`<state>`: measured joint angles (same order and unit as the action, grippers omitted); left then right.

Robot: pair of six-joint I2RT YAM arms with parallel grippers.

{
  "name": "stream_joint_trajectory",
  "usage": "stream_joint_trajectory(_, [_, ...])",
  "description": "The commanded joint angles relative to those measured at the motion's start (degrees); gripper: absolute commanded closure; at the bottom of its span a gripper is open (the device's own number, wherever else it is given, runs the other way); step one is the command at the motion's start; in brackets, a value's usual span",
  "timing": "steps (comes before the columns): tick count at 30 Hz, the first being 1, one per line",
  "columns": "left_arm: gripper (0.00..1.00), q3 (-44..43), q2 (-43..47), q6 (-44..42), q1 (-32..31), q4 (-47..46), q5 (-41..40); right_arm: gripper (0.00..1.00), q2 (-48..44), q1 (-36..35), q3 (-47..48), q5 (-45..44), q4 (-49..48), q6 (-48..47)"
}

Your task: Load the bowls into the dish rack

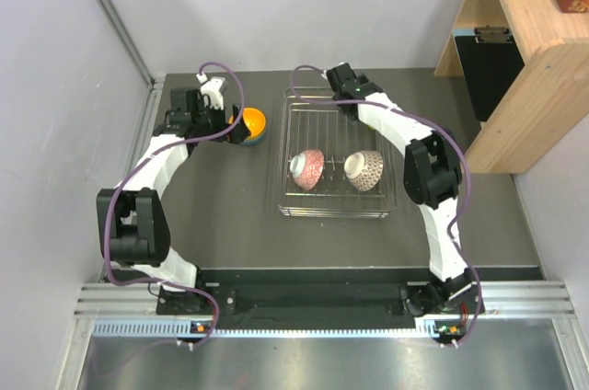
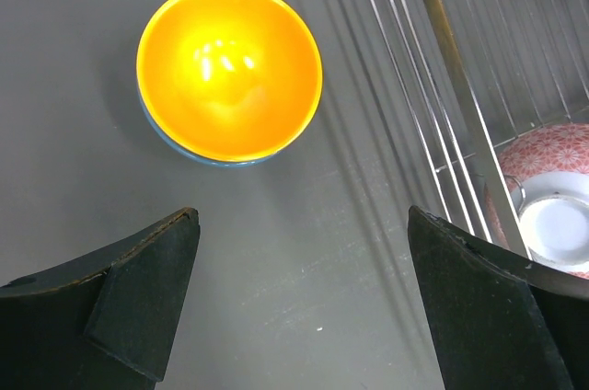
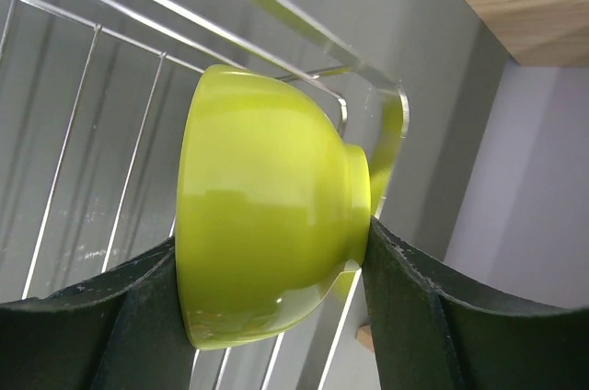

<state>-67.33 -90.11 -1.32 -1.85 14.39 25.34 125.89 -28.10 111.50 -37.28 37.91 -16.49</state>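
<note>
The wire dish rack (image 1: pixel 337 214) stands mid-table. Two white patterned bowls lie on their sides in it, a pinkish-red one (image 1: pixel 307 169) and a brownish-grey one (image 1: pixel 364 170). My right gripper (image 3: pixel 271 238) is over the rack's far end (image 3: pixel 276 13). It is shut on a lime-yellow bowl (image 3: pixel 267 188), one finger at the rim and one at the foot, bowl on its side. In the top view that bowl is hidden under the gripper (image 1: pixel 333 96). Left of the rack a bowl, orange inside and blue outside, sits on the table. My left gripper (image 2: pixel 304 289) hangs open just short of it.
A wooden shelf unit (image 1: pixel 525 50) with a book stands at the back right, and a black board (image 1: pixel 488 68) leans beside it. Grey walls close the table at the left and the back.
</note>
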Motion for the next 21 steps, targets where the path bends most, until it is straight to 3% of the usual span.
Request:
stream_joint_trajectory(1, [0.01, 0.18, 3.09, 0.79, 0.35, -3.58, 1.73, 1.00, 1.20, -1.26, 3.54, -4.65, -2.84, -2.32])
stream_joint_trajectory(4, [0.01, 0.18, 3.18, 0.79, 0.35, -3.58, 2.08, 0.95, 2.34, -1.78, 3.89, -4.65, -2.76, -2.84])
stream_joint_trajectory(9, [0.01, 0.18, 3.09, 0.88, 0.44, -3.41, 2.52, 0.69, 3.75, -3.10, 4.42, -4.30, -2.58, -2.93])
stream_joint_trajectory(10, [0.01, 0.18, 3.18, 0.88, 0.44, -3.41, 2.52, 0.55, 4.01, -3.28, 4.60, -3.77, -2.23, -2.85])
stream_joint_trajectory(12, [0.01, 0.18, 3.27, 0.97, 0.44, -3.41, 2.61, 0.40, 4.37, -3.81, 5.04, -2.37, -1.27, -3.02])
stream_joint_trajectory(13, [0.01, 0.09, 3.27, 0.88, 0.44, -3.41, 2.61, 0.26, 4.72, -3.89, 5.21, -1.58, -0.91, -3.46])
stream_joint_trajectory(15, [0.01, 0.18, 3.18, 0.88, 0.44, -3.41, 2.61, 0.15, 5.07, -4.33, 5.48, -0.87, -0.39, -3.55])
stream_joint_trajectory(16, [0.01, 0.18, 3.18, 0.88, 0.44, -3.41, 2.61, 0.03, 5.16, -4.42, 5.74, -0.35, -0.21, -3.37])
stream_joint_trajectory(21, [0.01, 0.18, 3.27, 0.88, 0.44, -3.32, 2.78, 0.00, 4.98, -4.69, 6.18, 2.73, 0.67, -3.37])
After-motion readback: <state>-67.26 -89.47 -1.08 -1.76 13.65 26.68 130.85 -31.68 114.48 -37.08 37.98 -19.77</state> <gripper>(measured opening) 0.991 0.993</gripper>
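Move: The right hand already holds the green bowl tipped on its side over the far right part of the dish rack, and its resting place is some 5 cm below the hand and about 1 cm to the left. About 5 cm below the hand point, the dark-patterned bowl sits roughly 17 cm back and 1 cm right, with the red bowl 17 cm back and 16 cm left; the rack's right rim runs about 7 cm to the right. From the idle left hand, the green bowl's place is around 35 cm right, 8 cm ahead and 9 cm lower. Keeping its grip across the green bowl from rim side to foot, the right hand eases it about 2 cm down among the wires at the rack's far right, drifting a little left. It then spreads its fingers from a bit over half open to fully wide, letting go of the bowl, and slides left as they part, ending about 3.5 cm left of where it began and slightly lower, with hardly any turn of the wrist. ##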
